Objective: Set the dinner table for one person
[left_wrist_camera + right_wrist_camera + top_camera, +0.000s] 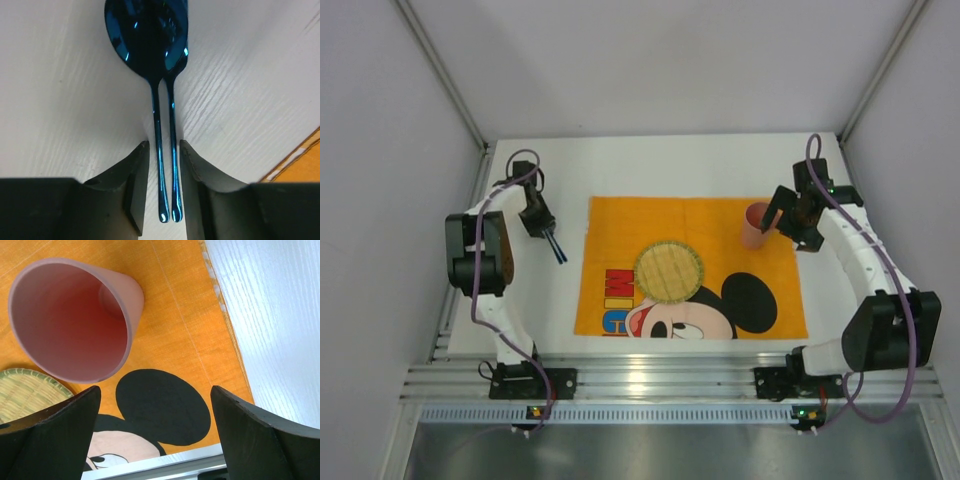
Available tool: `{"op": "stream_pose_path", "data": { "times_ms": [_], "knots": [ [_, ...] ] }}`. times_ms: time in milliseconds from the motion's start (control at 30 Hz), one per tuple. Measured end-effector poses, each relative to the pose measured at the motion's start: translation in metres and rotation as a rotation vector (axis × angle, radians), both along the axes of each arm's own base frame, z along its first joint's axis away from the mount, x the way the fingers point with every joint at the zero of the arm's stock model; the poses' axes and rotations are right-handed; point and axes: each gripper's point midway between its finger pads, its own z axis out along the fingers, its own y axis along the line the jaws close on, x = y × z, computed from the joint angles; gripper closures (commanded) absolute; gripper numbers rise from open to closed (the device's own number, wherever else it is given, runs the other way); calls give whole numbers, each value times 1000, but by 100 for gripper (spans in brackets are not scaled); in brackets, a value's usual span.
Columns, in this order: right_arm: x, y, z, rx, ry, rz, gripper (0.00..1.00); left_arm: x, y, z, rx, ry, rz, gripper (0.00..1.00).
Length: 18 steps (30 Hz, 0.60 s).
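Note:
Two shiny blue utensils, a spoon [147, 35] with a second piece under it, lie side by side on the white dinner table [720, 160], left of the orange Mickey Mouse placemat [620, 230]. In the top view they show as a blue streak [558, 248]. My left gripper [164, 150] straddles their handles, partly closed, with a thin gap on each side. A pink cup [75, 320] stands on the placemat's far right corner [756, 224]. My right gripper [155, 400] hangs wide open beside the cup, holding nothing. A round woven mat [669, 270] lies at the placemat's middle.
A ribbed aluminium rail [660, 385] runs along the near edge between the arm bases. Grey walls enclose the table on the left, right and far sides. Bare white tabletop [270, 315] lies right of the placemat.

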Motion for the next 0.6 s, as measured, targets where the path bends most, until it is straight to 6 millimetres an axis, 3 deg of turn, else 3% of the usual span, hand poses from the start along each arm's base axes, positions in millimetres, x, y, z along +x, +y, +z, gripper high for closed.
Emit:
{"op": "stream_pose_path", "data": {
  "times_ms": [200, 367, 467, 600],
  "knots": [
    [-2, -1, 8, -3, -27, -3, 9, -20, 7, -2, 37, 22, 3, 82],
    [-4, -3, 12, -12, -36, -7, 9, -23, 11, -2, 48, 11, 0, 89],
    [-6, -4, 12, -16, -32, -8, 10, -26, 12, -2, 54, -3, 3, 99],
    [-9, -5, 12, -20, -23, -9, 10, -30, 16, 1, 59, -5, 3, 96]
  ]
}}
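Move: The left hand is low over the table, half-open fingers straddling two blue handles; the spoon's middle is about 3 cm ahead, 1 cm left and 1 cm below. The fork lies against the spoon's right side, its middle also 3 cm ahead and level sideways. The plate is some 35 cm right and 10 cm back, the orange placemat's middle 42 cm right and 10 cm back. From the right hand, the spoon lies about 64 cm left, 13 cm ahead and 12 cm below. With its fingers pointing mostly down on either side of the handles, the left hand draws back about 3 cm towards its base and shifts some 1.5 cm left, staying at nearly the same low height. On the way the half-open fingers close almost fully, bring the spoon and fork handles together and end pinching them a few centimetres short of the handle ends, with hardly any turn of the wrist. ##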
